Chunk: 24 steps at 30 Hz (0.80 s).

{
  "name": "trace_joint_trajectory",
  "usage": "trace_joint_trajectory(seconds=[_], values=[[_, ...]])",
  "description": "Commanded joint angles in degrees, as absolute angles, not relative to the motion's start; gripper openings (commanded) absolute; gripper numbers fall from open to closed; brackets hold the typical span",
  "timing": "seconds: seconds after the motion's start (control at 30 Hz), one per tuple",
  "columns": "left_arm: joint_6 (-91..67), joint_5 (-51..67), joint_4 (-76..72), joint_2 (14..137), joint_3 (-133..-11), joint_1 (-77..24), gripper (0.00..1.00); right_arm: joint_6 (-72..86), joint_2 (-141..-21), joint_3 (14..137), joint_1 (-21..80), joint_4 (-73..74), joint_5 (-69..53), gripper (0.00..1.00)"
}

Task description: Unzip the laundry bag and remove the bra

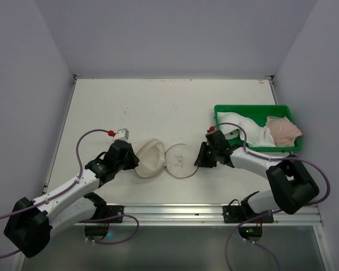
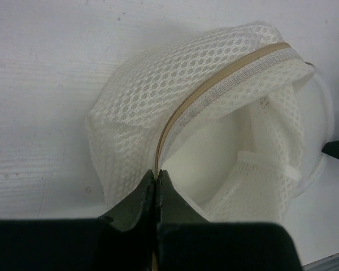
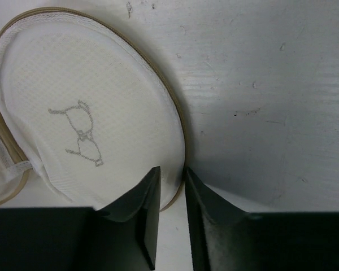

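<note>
The laundry bag (image 1: 150, 160) lies open in two halves at the table's front middle. Its left half is a mesh cup (image 2: 158, 96) with a beige zip rim (image 2: 226, 76). My left gripper (image 2: 157, 172) is shut on that rim at the cup's near edge. The right half is the flat round face (image 3: 73, 113), which lies flat and bears a small bra sketch (image 3: 79, 132). My right gripper (image 3: 172, 172) straddles that face's beige edge, its jaws a narrow gap apart. Inside the cup only white mesh shows; the bra is not visible there.
A green tray (image 1: 254, 107) stands at the right, just behind my right arm. It holds a white padded garment (image 1: 246, 129) and a pink cloth (image 1: 282, 130). The table's metal front rail (image 1: 175, 212) runs close below the bag.
</note>
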<state>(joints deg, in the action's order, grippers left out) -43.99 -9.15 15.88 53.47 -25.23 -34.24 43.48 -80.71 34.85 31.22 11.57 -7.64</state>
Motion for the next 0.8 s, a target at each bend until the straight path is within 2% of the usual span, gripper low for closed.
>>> trace_joint_trajectory(seconds=[0.0, 0.13, 0.43, 0.77], values=[[-44.7, -9.3, 13.4, 52.8, -24.8, -34.0, 0.00, 43.9, -83.1, 35.5, 31.6, 11.3, -6.2, 0.18], [-44.7, -9.1, 13.4, 52.5, -24.5, -34.0, 0.00, 43.9, -83.8, 35.7, 31.6, 11.4, -5.5, 0.00], [-45.1, -8.7, 12.9, 52.5, -24.3, -34.1, 0.00, 40.6, -74.4, 39.8, 32.1, 20.6, 2.5, 0.00], [-43.6, -8.2, 8.1, 59.9, -27.2, -34.0, 0.00, 37.4, -67.1, 53.9, 38.3, 38.1, 15.0, 0.00]])
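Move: The rim at the right edge of the laundry bag's round lid already lies between the right gripper's parted fingertips, about 1 cm below the hand point. From there the lid's middle is about 6 cm left and 1 cm ahead, and the bag's open mouth some 17 cm left and 2 cm ahead. The green bin's middle is roughly 14 cm ahead and 23 cm right. From the left gripper, still pinching the mouth's left rim, the lid's right rim is about 22 cm right, straight across, some 5 cm lower. Shut the right gripper on the lid's right rim, then, with the grip kept, swing a little right and lift the lid off the table about 11 cm, going some 3 cm forward and tipping the fingers up roughly 15 degrees. Keep the left gripper closed on the mouth's rim, nearly still, letting it sink a centimetre or so towards the end. ##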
